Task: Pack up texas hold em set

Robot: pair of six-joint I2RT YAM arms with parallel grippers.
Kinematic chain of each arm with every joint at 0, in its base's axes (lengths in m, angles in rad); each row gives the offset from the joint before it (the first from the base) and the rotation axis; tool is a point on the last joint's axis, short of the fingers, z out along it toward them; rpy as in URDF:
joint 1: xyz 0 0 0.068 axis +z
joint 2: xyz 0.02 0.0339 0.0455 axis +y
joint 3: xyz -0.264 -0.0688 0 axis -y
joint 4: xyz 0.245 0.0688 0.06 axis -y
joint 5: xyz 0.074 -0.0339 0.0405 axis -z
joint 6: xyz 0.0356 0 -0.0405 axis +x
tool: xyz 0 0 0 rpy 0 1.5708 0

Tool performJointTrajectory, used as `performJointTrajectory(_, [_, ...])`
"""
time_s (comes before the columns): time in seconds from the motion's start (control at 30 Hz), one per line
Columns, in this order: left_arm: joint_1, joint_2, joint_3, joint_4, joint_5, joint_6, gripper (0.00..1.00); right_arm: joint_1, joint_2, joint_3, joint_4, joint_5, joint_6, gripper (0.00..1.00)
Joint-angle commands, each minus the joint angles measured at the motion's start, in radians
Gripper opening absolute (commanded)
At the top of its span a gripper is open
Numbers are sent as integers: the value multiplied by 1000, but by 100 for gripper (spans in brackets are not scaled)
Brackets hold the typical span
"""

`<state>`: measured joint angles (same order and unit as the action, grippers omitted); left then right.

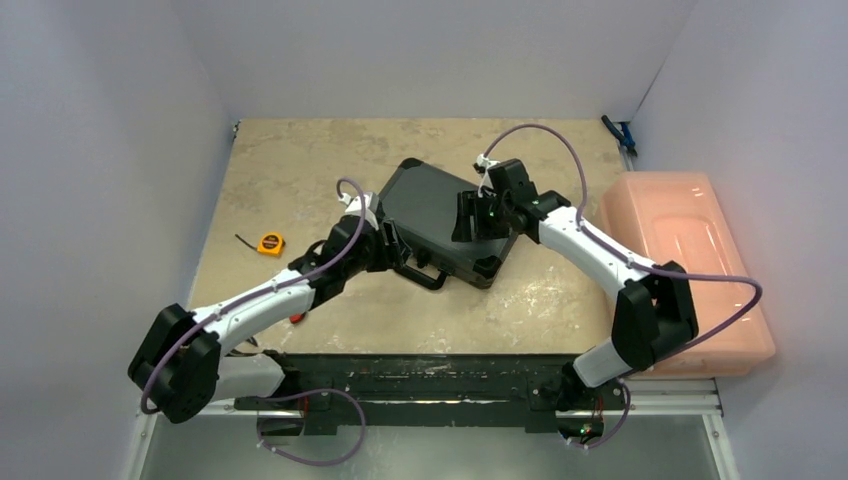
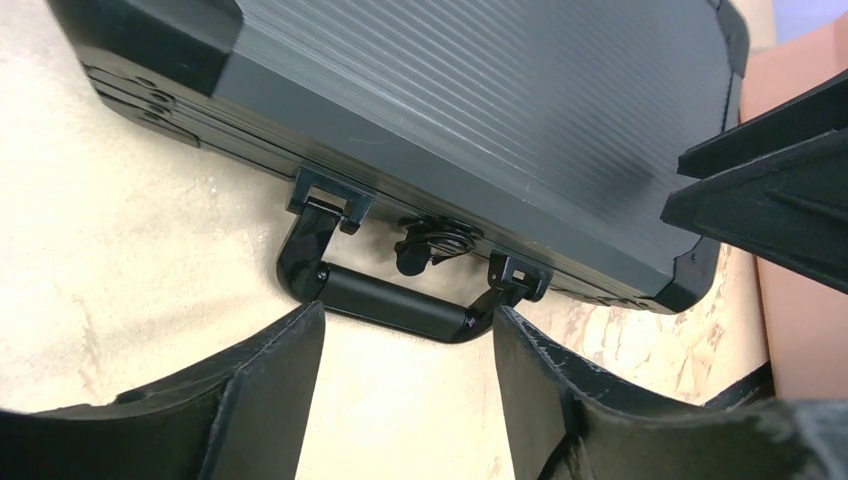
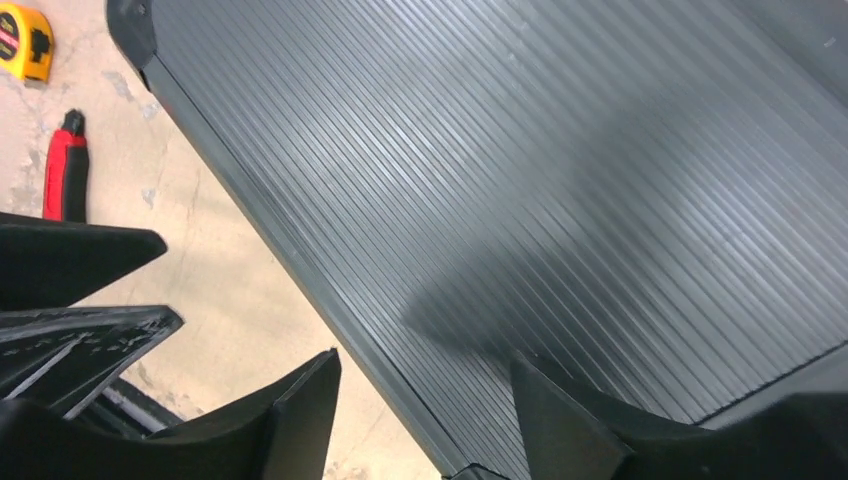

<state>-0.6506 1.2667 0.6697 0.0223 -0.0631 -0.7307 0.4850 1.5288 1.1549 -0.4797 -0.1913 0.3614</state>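
The texas hold em set shows as a closed black ribbed briefcase lying flat mid-table, its handle toward the arms. My left gripper is open just in front of the handle, fingertips level with its two ends, bare table between them. My right gripper hovers open over the lid's front right part, one finger above the lid and the other past its edge. Neither holds anything. The case contents are hidden.
A translucent pink bin stands along the right edge. A yellow tape measure lies left of the case, and a red-handled knife lies near the left arm. A blue tool sits at the back right corner.
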Motion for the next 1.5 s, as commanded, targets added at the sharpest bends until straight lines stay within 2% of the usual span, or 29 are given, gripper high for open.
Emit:
performJointTrajectory(0.0, [0,-97,-11,-70,-79,40,68,-1,-83,86,-45,30,-19,73])
performJointTrajectory(0.13, [2,-169,-13,-112,-122,58,81,-1,-128,116,-48,27,-17,86])
performJointTrajectory(0.27, [2,-238,-9,-148,-151,83,89,-1,-175,140,-39,24,-16,99])
performJointTrajectory(0.47, [3,-339,51,-255,-210,156,96,-2,-263,149,-9,33,-16,99])
performJointTrajectory(1.0, [4,-617,221,-547,-442,410,97,-1,-570,-22,157,234,28,99])
performJointTrajectory(1.27, [3,-734,193,-656,-583,537,97,-2,-744,-196,235,290,55,99])
performJointTrajectory(1.47, [4,-824,106,-635,-592,562,99,-1,-845,-289,241,296,85,99])
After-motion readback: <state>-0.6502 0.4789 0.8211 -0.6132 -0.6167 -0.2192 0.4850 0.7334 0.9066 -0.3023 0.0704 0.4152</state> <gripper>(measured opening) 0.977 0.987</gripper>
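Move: The closed case has its middle about 11 cm right of the left hand, 5 cm ahead and 8 cm below; its handle is some 5 cm right of that hand, 4 cm back and 8 cm down. The tape measure lies about 26 cm to the left hand's left, the red knife some 21 cm left and 9 cm back. From the right hand, the case's middle is about 4 cm left, 1 cm ahead and 10 cm below. Both hands open wide, leaving the case: left hand some 19 cm leftward, rising; right about 19 cm up, rightward. ##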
